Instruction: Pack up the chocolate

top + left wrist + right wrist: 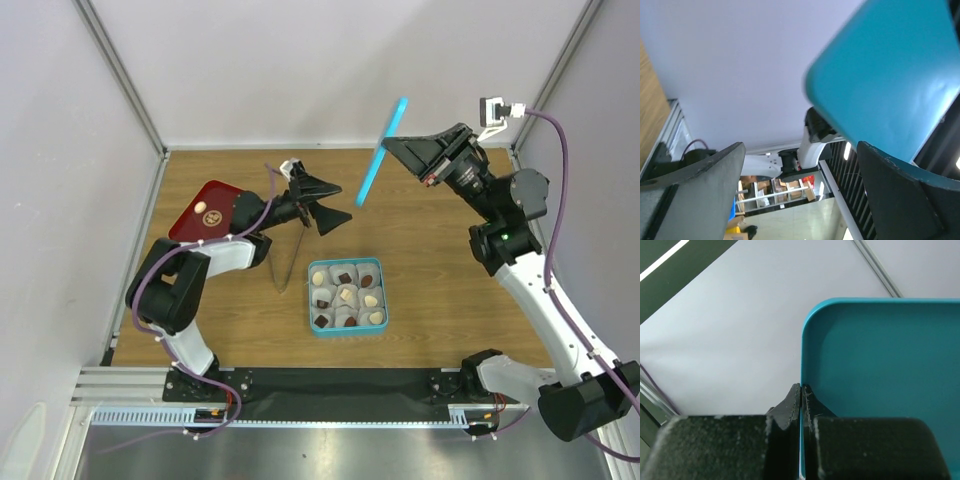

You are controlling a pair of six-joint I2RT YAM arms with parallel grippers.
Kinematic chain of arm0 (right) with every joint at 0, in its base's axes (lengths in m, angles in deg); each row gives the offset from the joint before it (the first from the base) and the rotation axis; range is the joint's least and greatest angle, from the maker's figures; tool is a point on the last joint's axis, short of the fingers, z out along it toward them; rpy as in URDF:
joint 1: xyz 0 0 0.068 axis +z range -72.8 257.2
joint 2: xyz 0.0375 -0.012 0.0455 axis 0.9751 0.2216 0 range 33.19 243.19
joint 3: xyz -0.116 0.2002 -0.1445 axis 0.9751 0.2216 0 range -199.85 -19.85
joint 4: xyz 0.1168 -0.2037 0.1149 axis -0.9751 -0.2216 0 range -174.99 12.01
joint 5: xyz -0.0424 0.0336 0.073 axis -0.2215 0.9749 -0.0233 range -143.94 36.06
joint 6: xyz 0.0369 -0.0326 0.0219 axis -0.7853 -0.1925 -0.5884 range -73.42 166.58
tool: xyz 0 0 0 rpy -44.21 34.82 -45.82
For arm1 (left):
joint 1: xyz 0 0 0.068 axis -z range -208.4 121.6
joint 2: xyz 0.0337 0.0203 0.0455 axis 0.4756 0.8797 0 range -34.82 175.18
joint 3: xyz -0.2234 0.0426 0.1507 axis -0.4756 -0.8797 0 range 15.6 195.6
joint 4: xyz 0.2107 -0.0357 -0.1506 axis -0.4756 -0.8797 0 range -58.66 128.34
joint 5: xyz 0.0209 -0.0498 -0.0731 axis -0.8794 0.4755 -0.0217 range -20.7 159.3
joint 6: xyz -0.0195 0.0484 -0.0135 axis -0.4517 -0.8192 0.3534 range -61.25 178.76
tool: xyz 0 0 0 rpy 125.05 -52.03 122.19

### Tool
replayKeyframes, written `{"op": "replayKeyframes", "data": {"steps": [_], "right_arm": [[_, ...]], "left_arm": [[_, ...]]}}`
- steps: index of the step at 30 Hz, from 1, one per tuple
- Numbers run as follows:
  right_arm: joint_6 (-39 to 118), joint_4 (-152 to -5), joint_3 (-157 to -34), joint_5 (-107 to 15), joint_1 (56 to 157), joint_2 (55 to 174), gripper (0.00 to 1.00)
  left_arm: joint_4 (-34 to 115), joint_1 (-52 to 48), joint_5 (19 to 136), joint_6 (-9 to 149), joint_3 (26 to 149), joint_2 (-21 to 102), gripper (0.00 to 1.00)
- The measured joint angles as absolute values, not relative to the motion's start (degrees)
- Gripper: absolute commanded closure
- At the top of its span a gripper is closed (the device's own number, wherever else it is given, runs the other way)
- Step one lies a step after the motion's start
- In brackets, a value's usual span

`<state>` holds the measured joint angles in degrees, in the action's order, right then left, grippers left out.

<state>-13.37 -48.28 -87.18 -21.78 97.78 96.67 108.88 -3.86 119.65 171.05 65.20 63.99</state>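
Note:
Several chocolates, dark brown and cream, sit in white paper cups inside an open teal box (345,297) on the table. One cream chocolate (209,213) lies on a dark red tray (195,215) at the left. My right gripper (390,146) is shut on the rim of the teal lid (382,150) and holds it edge-on, high in the air. In the right wrist view the gripper (801,394) pinches the lid (880,365). My left gripper (335,203) is open and empty, raised and pointing toward the lid (890,75), which shows just above its right finger (905,195).
Thin metal tongs (290,255) lie on the wooden table between the red tray and the teal box. Grey walls enclose the table on three sides. The arm bases stand at the near edge.

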Motion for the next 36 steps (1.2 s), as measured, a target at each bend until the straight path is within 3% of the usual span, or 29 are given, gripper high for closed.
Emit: {"op": "replayKeyframes", "data": {"steps": [17,22,26,28,36], "right_arm": [[-9.7,-36.7,-78.0,-30.6,102.2,97.5,1.0],[-6.2,-35.4,-73.8,-31.8,103.7,95.8,1.0],[-3.6,-34.6,-68.7,-33.5,103.6,91.0,1.0],[-2.2,-34.9,-66.7,-34.0,103.7,88.4,1.0],[3.2,-42.9,-59.6,-34.9,103.6,79.6,0.96]], "left_arm": [[111.2,3.5,105.8,172.4,69.4,65.0,0.03],[111.1,3.6,101.2,172.5,70.1,64.9,0.22],[110.7,3.6,98.8,172.6,70.2,64.9,0.46],[110.7,3.6,98.1,172.8,70.3,64.9,0.49],[110.6,2.9,96.2,173.7,70.6,64.9,0.76]]}}
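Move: The right hand already pinches the teal lid by one edge; its middle is about 5 cm ahead of that hand, 2 cm to its left and 6 cm lower. From the open left hand the lid's middle lies some 14 cm up, 3 cm ahead and 5 cm to the right. Far below the left hand (about 28 cm), the chocolate box sits 12 cm back, straight in line sideways, and the tongs 3 cm back, 13 cm left. The left hand climbs about 6 cm and edges forward to the lid's left edge, going a little right first, then closes from wide open to roughly a quarter, bringing its fingertips onto both sides of the rim. Meanwhile the right hand, still pinching the lid, lowers it some 10 cm, first easing forward and left, then drawing back and right. ##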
